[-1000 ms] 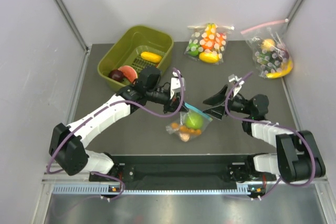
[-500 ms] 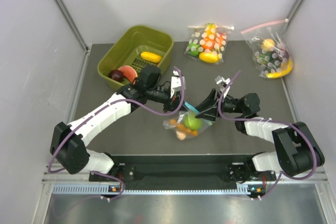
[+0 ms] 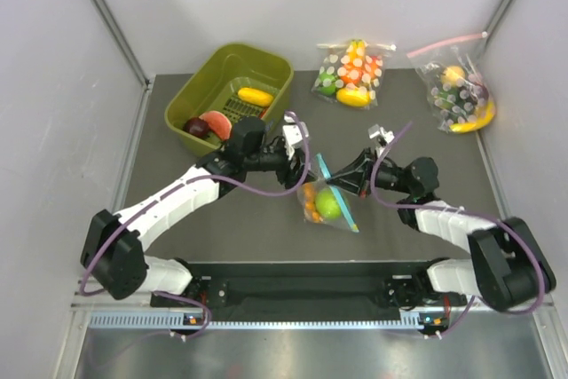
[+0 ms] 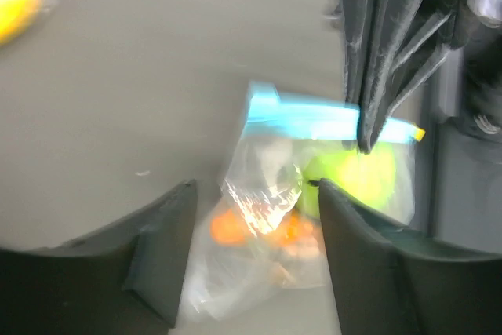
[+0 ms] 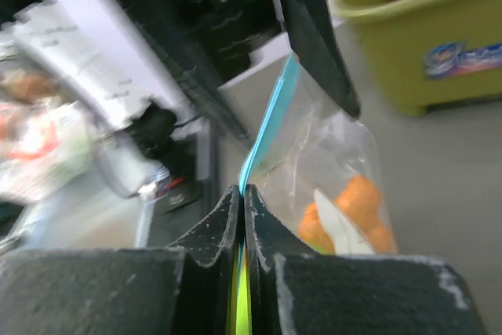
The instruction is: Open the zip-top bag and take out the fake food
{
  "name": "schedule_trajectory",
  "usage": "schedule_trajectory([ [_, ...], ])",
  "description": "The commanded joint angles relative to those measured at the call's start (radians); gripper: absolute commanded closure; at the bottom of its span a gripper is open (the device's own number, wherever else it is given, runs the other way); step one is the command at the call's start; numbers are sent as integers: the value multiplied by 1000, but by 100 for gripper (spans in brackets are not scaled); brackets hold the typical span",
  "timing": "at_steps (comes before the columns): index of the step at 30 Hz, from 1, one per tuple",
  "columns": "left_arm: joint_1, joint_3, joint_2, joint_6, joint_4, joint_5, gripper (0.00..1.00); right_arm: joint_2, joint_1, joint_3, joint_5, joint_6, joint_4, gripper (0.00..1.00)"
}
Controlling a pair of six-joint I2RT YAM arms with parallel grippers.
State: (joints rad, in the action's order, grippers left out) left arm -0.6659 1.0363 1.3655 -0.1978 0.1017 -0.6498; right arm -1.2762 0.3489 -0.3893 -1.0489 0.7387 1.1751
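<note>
The zip-top bag [image 3: 330,206] is small and clear, with a light-blue zip strip [image 4: 314,119]. It lies between the two arms. My right gripper [image 3: 335,180] is shut on that strip, which is pinched edge-on between its fingers [image 5: 241,194]. Inside the bag is the fake food: a round green fruit [image 4: 362,178] and orange pieces [image 5: 354,203]. My left gripper [image 4: 255,194] stands open just left of the bag [image 3: 297,153], and the bag's loose plastic shows between its fingers without being gripped.
An olive-green bin [image 3: 213,73] at the back left holds yellow and red toy pieces. Two white-dotted bags with pink strips lie at the back, one in the middle [image 3: 352,71] and one at the right [image 3: 457,88]. Grey walls enclose the table.
My right gripper has moved in and shut on the blue strip. My left gripper has opened and let go of the bag. The bag has swung round, so its strip now runs near-to-far.
</note>
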Motion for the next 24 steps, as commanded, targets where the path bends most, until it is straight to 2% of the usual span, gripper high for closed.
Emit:
schedule_trajectory([
  [1, -21, -99, -123, 103, -241, 217, 29, 158, 35, -120, 316, -274, -459, 100],
  [2, -40, -122, -138, 110, -291, 264, 28, 216, 47, -152, 396, -382, -573, 100],
  [3, -94, -154, -150, 113, -309, 319, 28, 236, 58, -198, 467, -406, -724, 100],
  [4, -128, -165, -161, 112, -321, 422, 28, 250, 59, -210, 546, -413, -747, 100],
  [5, -200, -180, -160, 113, -350, 482, 28, 268, 59, -220, 585, -400, -770, 100],
  [7, -271, -186, -140, 120, -368, 574, 27, 273, 62, -256, 685, -384, -843, 100],
  [8, -300, -188, -129, 130, -385, 673, 27, 271, 71, -266, 719, -380, -860, 100],
  [10, -357, -182, -90, 187, -422, 713, 25, 275, 90, -279, 833, -377, -894, 100],
  [11, -388, -173, -74, 196, -436, 751, 19, 273, 108, -284, 866, -366, -902, 100],
  [18, -494, -90, 43, 261, -490, 958, 19, 270, 194, -293, 1059, -344, -953, 100],
  [21, -550, -82, 44, 241, -490, 1178, 19, 288, 199, -290, 1128, -352, -986, 100],
  [22, -560, -82, 49, 238, -490, 1298, 19, 294, 202, -290, 1162, -352, -993, 100],
  [24, -587, -99, 67, 206, -526, 1381, 19, 313, 203, -292, 1190, -354, -1017, 100],
])
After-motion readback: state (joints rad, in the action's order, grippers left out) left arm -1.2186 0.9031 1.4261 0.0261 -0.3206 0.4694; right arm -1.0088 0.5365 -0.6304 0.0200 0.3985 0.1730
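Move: The left hand, just letting its fingers spread, has the middle of the zip-top bag about 5 cm back, 4 cm to its right and 5 cm below; the green bin is some 25 cm ahead, 24 cm left and 14 cm lower. The right hand grips the blue zip, the bag's middle about 5 cm back, 1 cm left and 5 cm below it. Ahead of the right hand lies clear space, some 10 cm out and 6 cm right. Forward and then also to the right goes the right hand, about 10 cm out in an arc that rises some 5 cm and sinks again, turning clockwise some 50 degrees with its closed fingers still pinching the blue zip. The left hand opens wider and dips back and to the right by about 6 cm, up a little and down again, yawing counter-clockwise to face the hanging bag with its fingers apart. ##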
